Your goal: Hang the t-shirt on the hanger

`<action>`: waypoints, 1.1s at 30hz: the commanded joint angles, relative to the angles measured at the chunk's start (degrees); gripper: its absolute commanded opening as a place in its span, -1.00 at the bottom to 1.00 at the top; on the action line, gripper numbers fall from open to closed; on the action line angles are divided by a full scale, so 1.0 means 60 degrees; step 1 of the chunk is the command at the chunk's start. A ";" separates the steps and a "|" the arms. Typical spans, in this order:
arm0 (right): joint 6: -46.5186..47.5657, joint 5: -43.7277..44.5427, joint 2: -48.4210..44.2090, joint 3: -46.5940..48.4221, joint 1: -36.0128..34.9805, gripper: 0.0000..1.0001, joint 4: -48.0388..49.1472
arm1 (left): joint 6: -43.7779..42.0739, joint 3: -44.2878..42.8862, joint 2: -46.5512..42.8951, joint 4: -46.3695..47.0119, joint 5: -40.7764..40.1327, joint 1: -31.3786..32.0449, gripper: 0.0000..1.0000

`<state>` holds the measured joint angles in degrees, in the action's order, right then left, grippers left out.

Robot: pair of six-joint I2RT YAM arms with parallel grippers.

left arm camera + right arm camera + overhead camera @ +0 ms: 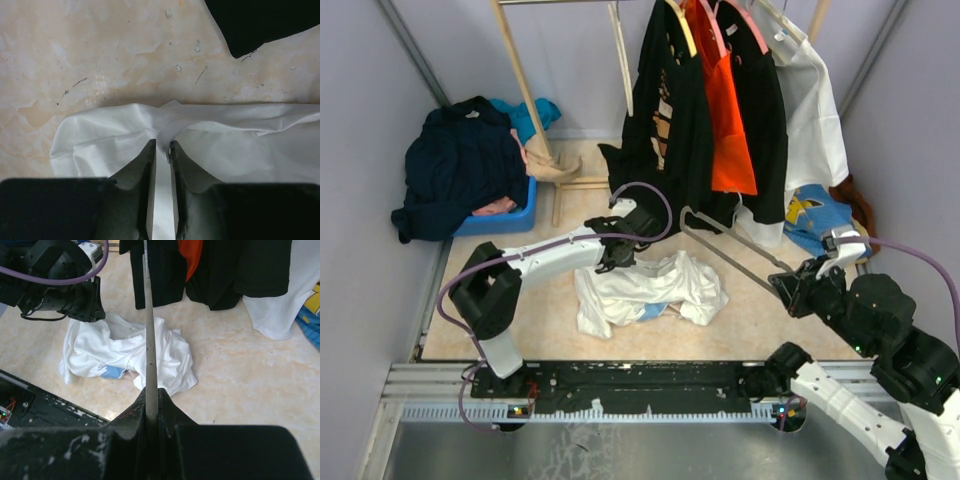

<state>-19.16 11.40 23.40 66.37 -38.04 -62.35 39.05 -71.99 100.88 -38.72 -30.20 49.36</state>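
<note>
The t-shirt (645,290) lies crumpled on the beige floor, white with a patch of blue print (111,371) showing. My left gripper (617,262) is down at its far left edge. In the left wrist view the left gripper (162,145) has its fingers (145,167) pinched on a raised fold of the t-shirt's white cloth (225,150). The hanger (740,238), thin and pale grey, slants from the rack side toward my right gripper (782,285). In the right wrist view the right gripper (151,392) is shut on one arm of the hanger (148,330), which runs straight away above the t-shirt (165,350).
A clothes rack (720,100) at the back holds dark, orange and plain white garments on hangers. A blue bin (510,215) with dark navy clothing sits back left beside a wooden rack leg (525,90). A blue-yellow garment (815,215) lies at the right. A black rail (640,385) borders the near edge.
</note>
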 commanded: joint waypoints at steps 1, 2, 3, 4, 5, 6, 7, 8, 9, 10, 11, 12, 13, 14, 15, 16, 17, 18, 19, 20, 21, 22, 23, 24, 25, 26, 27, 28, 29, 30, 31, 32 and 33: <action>-0.0006 -0.0613 -0.0106 0.0194 0.0091 -1.00 0.0314 | 0.0154 -0.0087 -0.0118 -0.0249 -0.0094 0.0072 -0.65; -0.0034 -0.0765 -0.0113 0.0198 0.0099 -1.00 0.0269 | 0.0168 -0.0054 -0.0203 -0.0260 -0.0114 0.0085 -0.75; -0.0043 -0.0947 -0.0107 0.0184 0.0091 -1.00 0.0245 | 0.0171 -0.0036 -0.0299 -0.0280 -0.0135 0.0097 -0.85; -0.0057 -0.1138 -0.0106 0.0143 0.0095 -1.00 0.0231 | 0.0185 -0.0006 -0.0392 -0.0292 -0.0131 0.0095 -0.94; -0.0072 -0.1403 -0.0108 0.0088 0.0098 -1.00 0.0213 | 0.0177 0.0031 -0.0506 -0.0286 -0.0125 0.0097 -1.00; -0.0062 -0.1609 -0.0117 0.0013 0.0100 -1.00 0.0225 | 0.0174 0.0041 -0.0615 -0.0289 -0.0111 0.0106 -1.00; -0.0070 -0.1838 -0.0133 -0.0064 0.0096 -1.00 0.0264 | 0.0172 0.0057 -0.0721 -0.0293 -0.0082 0.0115 -1.00; -0.0084 -0.2016 -0.0159 -0.0162 0.0098 -1.00 0.0322 | 0.0161 0.0075 -0.0814 -0.0290 -0.0065 0.0134 -1.00; -0.0088 -0.2231 -0.0164 -0.0262 0.0093 -1.00 0.0391 | 0.0170 0.0089 -0.0918 -0.0313 -0.0065 0.0164 -1.00; -0.0081 -0.2406 -0.0173 -0.0366 0.0099 -1.00 0.0471 | 0.0179 0.0096 -0.1020 -0.0350 -0.0072 0.0190 -1.00; -0.0082 -0.2558 -0.0154 -0.0458 0.0100 -1.00 0.0560 | 0.0178 0.0108 -0.1110 -0.0368 -0.0068 0.0215 -1.00; -0.0088 -0.2683 -0.0150 -0.0548 0.0100 -1.00 0.0668 | 0.0200 0.0122 -0.1209 -0.0403 -0.0065 0.0231 -1.00; -0.0086 -0.2789 -0.0144 -0.0647 0.0100 -1.00 0.0782 | 0.0212 0.0137 -0.1308 -0.0413 -0.0065 0.0257 -1.00; -0.0088 -0.2926 -0.0136 -0.0749 0.0100 -1.00 0.0925 | 0.0224 0.0140 -0.1391 -0.0446 -0.0069 0.0287 -1.00; -0.0101 -0.3079 -0.0120 -0.0857 0.0100 -1.00 0.1071 | 0.0230 0.0154 -0.1490 -0.0450 -0.0066 0.0321 -1.00; -0.0103 -0.3230 -0.0084 -0.0957 0.0098 -1.00 0.1208 | 0.0241 0.0172 -0.1568 -0.0469 -0.0061 0.0339 -1.00; -0.0103 -0.3335 -0.0026 -0.1024 0.0100 -1.00 0.1322 | 0.0256 0.0183 -0.1634 -0.0491 -0.0052 0.0371 -1.00; -0.0103 -0.3425 0.0027 -0.1082 0.0096 -1.00 0.1421 | 0.0259 0.0197 -0.1694 -0.0514 -0.0051 0.0391 -1.00; -0.0092 -0.3497 0.0088 -0.1129 0.0096 -1.00 0.1490 | 0.0271 0.0203 -0.1740 -0.0526 -0.0038 0.0410 -1.00; -0.0076 -0.3574 0.0124 -0.1167 0.0099 -1.00 0.1542 | 0.0285 0.0216 -0.1800 -0.0544 -0.0018 0.0437 -1.00; -0.0043 -0.3632 0.0145 -0.1197 0.0089 -1.00 0.1598 | 0.0288 0.0233 -0.1843 -0.0561 -0.0019 0.0456 -1.00; 0.0000 -0.3656 0.0171 -0.1246 0.0099 -1.00 0.1635 | 0.0298 0.0242 -0.1872 -0.0563 -0.0001 0.0472 -1.00; 0.0040 -0.3668 0.0176 -0.1293 0.0100 -1.00 0.1652 | 0.0303 0.0249 -0.1903 -0.0563 0.0018 0.0488 -1.00; 0.0085 -0.3663 0.0187 -0.1359 0.0096 -1.00 0.1681 | 0.0313 0.0257 -0.1935 -0.0563 0.0035 0.0512 -1.00; 0.0142 -0.3633 0.0160 -0.1413 0.0100 -1.00 0.1715 | 0.0318 0.0263 -0.1964 -0.0563 0.0050 0.0548 -1.00; 0.0177 -0.3537 0.0105 -0.1506 0.0100 -1.00 0.1783 | 0.0315 0.0251 -0.1981 -0.0583 0.0048 0.0571 -1.00; 0.0208 -0.3425 0.0063 -0.1578 0.0100 -1.00 0.1848 | 0.0325 0.0244 -0.1988 -0.0621 0.0044 0.0592 -1.00; 0.0229 -0.3354 0.0036 -0.1625 0.0087 -1.00 0.1902 | 0.0343 0.0236 -0.2021 -0.0646 0.0024 0.0615 -1.00; 0.0233 -0.3305 0.0027 -0.1682 0.0098 -1.00 0.1978 | 0.0347 0.0242 -0.2039 -0.0671 0.0017 0.0632 -1.00; 0.0234 -0.3267 0.0017 -0.1721 0.0089 -1.00 0.2045 | 0.0360 0.0252 -0.2060 -0.0698 -0.0002 0.0646 -1.00; 0.0223 -0.3193 0.0012 -0.1736 0.0097 -1.00 0.2086 | 0.0364 0.0254 -0.2086 -0.0716 -0.0006 0.0664 -1.00; 0.0178 -0.3061 -0.0009 -0.1754 0.0099 -1.00 0.2142 | 0.0366 0.0241 -0.2104 -0.0731 -0.0006 0.0685 -1.00; 0.0145 -0.2931 -0.0026 -0.1772 0.0093 -1.00 0.2199 | 0.0361 0.0236 -0.2150 -0.0749 -0.0006 0.0699 -1.00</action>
<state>-19.03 -8.32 23.90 55.59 -38.04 -55.20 40.56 -70.78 90.45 -42.11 -30.02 52.97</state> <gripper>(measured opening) 0.057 0.005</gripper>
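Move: The left fingers are part-closed around the upper neckline edge of the white t-shirt, with the shirt's middle some 8 cm back and 5 cm right of them; a hanging black shirt's lower corner is about 8 cm ahead and 4 cm right. The right hand already grips the hanger, and from it that neckline lies roughly 17 cm ahead, 27 cm left and 25 cm lower. The hanger's far end is about 30 cm ahead of the right hand, 14 cm left and 12 cm down. The left fingers finish closing and pinch the t-shirt's neckline, then lift it about 5 cm and, once up, keep easing back towards the base. Meanwhile the right hand, still gripping the hanger, goes left and sinks while turning nearly 20 degrees counter-clockwise and tipping slightly down, so that the hanger's far end sweeps left, back and down to the opening beside the left fingers. ##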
